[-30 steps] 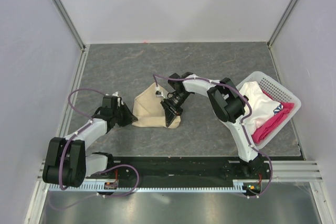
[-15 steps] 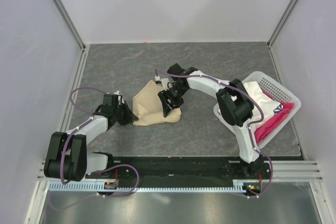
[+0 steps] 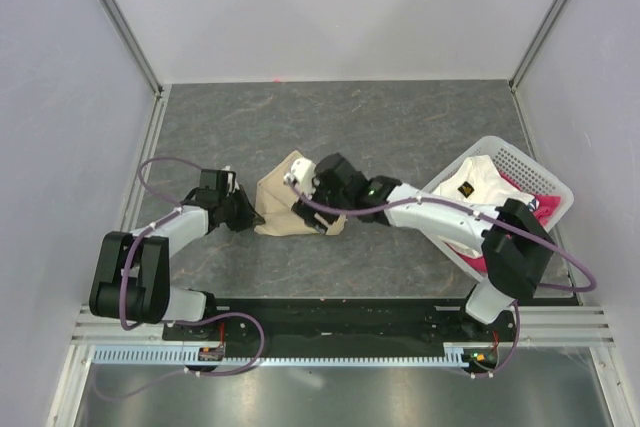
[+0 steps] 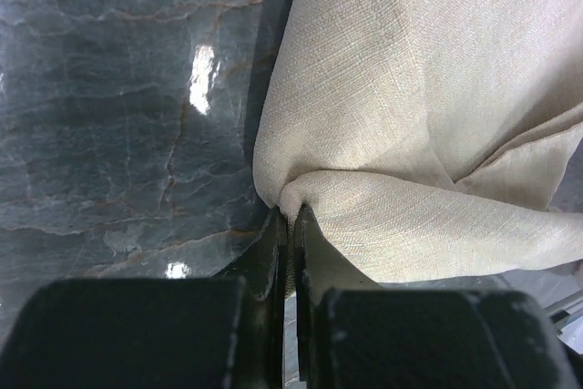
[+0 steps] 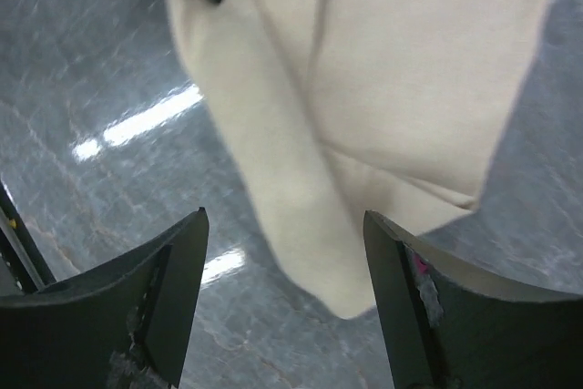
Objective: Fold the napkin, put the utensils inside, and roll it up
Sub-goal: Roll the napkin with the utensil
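Note:
The beige napkin lies crumpled and partly folded on the grey table, between my two grippers. My left gripper is at its left edge, and in the left wrist view that gripper is shut on a pinched fold of the napkin. My right gripper hovers over the napkin's right side. The right wrist view shows this gripper wide open above the napkin, with nothing between its fingers. The utensils are out of view.
A white mesh basket stands at the right edge of the table, holding a white cloth and a pink-red cloth. The right arm stretches low across the table from the basket side. Grey walls enclose the table.
The left gripper has shut on the napkin's left edge. The right gripper has opened and let go of the napkin, and the right arm's elbow has swung down towards the basket.

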Controlling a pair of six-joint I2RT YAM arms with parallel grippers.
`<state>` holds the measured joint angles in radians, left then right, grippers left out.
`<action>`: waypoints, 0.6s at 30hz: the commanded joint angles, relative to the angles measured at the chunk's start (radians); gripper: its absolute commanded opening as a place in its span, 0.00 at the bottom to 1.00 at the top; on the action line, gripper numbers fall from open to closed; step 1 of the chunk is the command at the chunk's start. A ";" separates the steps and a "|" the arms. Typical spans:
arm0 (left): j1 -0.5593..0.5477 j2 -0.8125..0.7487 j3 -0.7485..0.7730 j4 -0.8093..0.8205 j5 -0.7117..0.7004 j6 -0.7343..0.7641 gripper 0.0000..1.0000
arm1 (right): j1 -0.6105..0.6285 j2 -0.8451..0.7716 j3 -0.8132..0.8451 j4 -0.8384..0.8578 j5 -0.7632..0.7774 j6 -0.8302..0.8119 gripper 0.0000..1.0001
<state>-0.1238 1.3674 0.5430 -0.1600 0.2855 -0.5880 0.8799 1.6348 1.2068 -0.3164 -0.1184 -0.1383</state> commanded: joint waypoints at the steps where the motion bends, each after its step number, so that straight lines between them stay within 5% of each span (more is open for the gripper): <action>1: 0.004 0.061 0.052 -0.053 -0.045 0.054 0.02 | 0.096 0.008 -0.076 0.072 0.209 -0.079 0.77; 18: 0.004 0.110 0.087 -0.053 -0.025 0.070 0.02 | 0.162 0.217 -0.004 0.066 0.293 -0.188 0.74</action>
<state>-0.1238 1.4471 0.6197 -0.1860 0.2939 -0.5743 1.0370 1.8172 1.1500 -0.2665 0.1349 -0.2947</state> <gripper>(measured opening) 0.040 0.744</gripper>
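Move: The right hand, open and empty, is bound for the thick napkin roll, whose part near its right end lies about 3 cm back and 11 cm below, straight under it sideways. The roll's right end is some 5 cm to the right of that part. The flat napkin's far corner lies about 13 cm ahead of the right hand and 4 cm left, on the table. From the left hand, which already pinches the roll's left end, the right hand's grip spot lies about 12 cm right and 2 cm back. The right hand comes down about 9 cm onto the napkin roll near its right end, first drawing back some 3 cm towards the base and then easing forward a little as it sinks, with the wrist tipping some 20 degrees so that the open fingers point more steeply down, one on the near side of the roll and one on the far side. The left hand keeps its shut pinch on the roll's left end low at the table and shifts it about 1 cm forward, then holds still there. ##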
